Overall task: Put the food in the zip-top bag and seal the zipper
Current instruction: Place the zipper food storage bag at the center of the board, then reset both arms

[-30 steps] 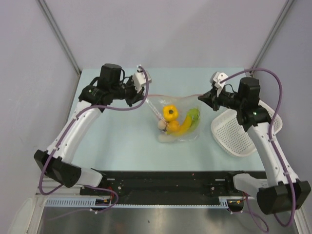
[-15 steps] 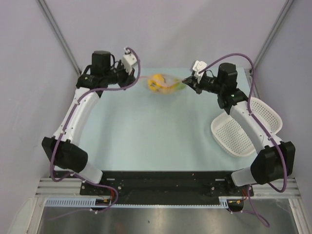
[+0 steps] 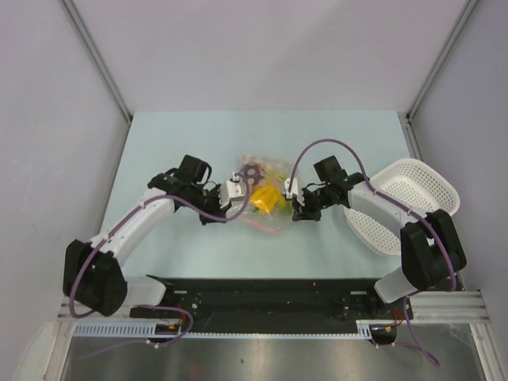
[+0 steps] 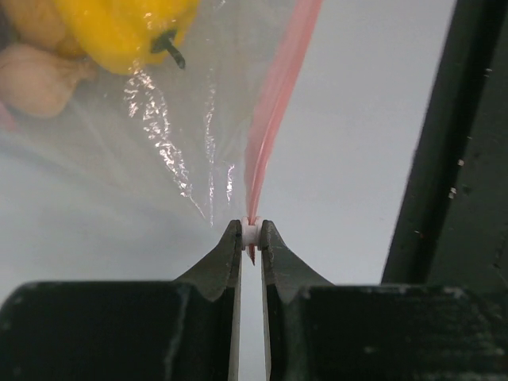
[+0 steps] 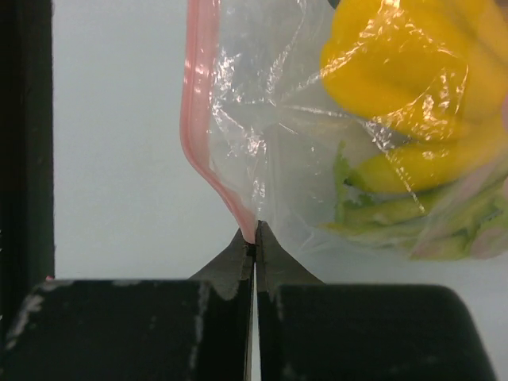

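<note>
The clear zip-top bag (image 3: 268,181) is held between my two grippers over the middle of the table. Inside it is the food: a yellow piece (image 3: 262,200) (image 4: 119,28) (image 5: 397,71), a pale bulb (image 4: 36,75) and green leek (image 5: 381,210). In the left wrist view my left gripper (image 4: 251,235) (image 3: 240,189) is shut on a small white piece at the end of the pink zipper (image 4: 274,103). My right gripper (image 5: 255,234) (image 3: 298,211) is shut on the bag's other end, right beside the zipper (image 5: 194,103).
A white perforated basket (image 3: 409,198) lies at the right edge of the table, next to my right arm. A black rail (image 3: 270,294) runs along the near edge.
Both arms have come back from the far end of the table toward the near middle, carrying the bag with them. The bag now hangs lower and bunched between the grippers.
</note>
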Available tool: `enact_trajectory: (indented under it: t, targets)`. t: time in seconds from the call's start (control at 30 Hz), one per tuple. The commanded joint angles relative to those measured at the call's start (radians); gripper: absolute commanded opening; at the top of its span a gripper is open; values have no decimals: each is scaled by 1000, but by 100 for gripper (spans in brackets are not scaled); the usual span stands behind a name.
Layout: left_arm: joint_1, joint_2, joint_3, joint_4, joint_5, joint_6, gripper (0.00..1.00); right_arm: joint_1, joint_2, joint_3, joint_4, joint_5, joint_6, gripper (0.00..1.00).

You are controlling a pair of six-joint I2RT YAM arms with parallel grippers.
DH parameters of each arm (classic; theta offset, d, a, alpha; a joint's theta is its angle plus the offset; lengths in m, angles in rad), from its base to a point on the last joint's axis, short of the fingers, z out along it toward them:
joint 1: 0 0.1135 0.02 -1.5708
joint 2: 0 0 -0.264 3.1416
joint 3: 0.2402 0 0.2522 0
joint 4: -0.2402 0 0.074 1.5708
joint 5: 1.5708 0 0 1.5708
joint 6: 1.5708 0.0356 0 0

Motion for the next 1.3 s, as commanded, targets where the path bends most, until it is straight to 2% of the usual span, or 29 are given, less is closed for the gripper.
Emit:
enact_trajectory:
  t: [0.0,0.03,0.07,0.1,0.13,0.2,0.23,0.3,0.43,0.57,0.63,0.67,0.7,0.8,0.93,1.03,1.27]
  targets:
    - [-74,-142,-84,-40,52,36,6,9,-111,-50,-129,4,-139,0]
    - [-86,-159,-116,-41,38,28,9,23,-122,-70,-138,5,-138,2]
    - [-95,-178,-128,-41,34,13,10,32,-134,-75,-146,10,-130,9]
    - [-105,-185,-138,-41,24,4,14,41,-163,-78,-155,12,-110,36]
    - [-106,-190,-144,-37,9,-10,38,55,-180,-78,-152,12,-46,53]
    - [-106,-193,-138,-38,-12,-44,61,66,-253,-78,-125,13,35,83]
    - [-105,-193,-119,-50,-17,-51,83,69,-287,-78,-120,12,63,99]
    - [-100,-211,-93,-54,-14,-85,99,72,-349,-77,-87,18,175,100]
    - [-97,-245,31,-28,21,-195,100,65,-534,-75,15,94,370,100]
    - [-65,-199,198,23,44,-391,100,-20,-590,-35,142,151,539,100]
    - [-7,-145,306,73,55,-471,100,-131,-579,8,183,134,646,100]
    - [13,-121,344,93,41,-563,100,-176,-556,23,229,124,683,100]
    - [53,-101,379,127,22,-600,100,-269,-541,48,256,113,767,100]
    - [145,-31,468,187,-18,-757,100,-385,-454,84,316,87,864,100]
    - [230,47,589,181,-237,-795,99,-570,-329,149,311,139,1017,100]
    - [293,147,669,129,-287,-805,100,-661,-254,167,271,150,1056,100]
    - [316,149,471,207,-397,-829,100,-709,-197,170,242,173,1031,100]
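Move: Ahead of the left hand, which grips the bag's left zipper corner about 6 cm above the board, the board's centre lies some 5 cm out and 10 cm to the right; the food bag's middle is about 5 cm beyond that centre, the yellow pepper 7 cm ahead and 12 cm right of the hand. From the right hand on the other corner, the centre is about 5 cm ahead and 9 cm left, the empty basket 5 cm ahead and 35 cm right. Drawing the bag back towards the bases by its two zipper corners, both hands travel about 6 cm nearly level, then spread their fingers wide and let go. Both rise some 20 cm and swing forward, away from the bag: the left also goes left, turning counter-clockwise, the right goes over 20 cm right towards the basket, turning clockwise, each sinking slightly at the end. ##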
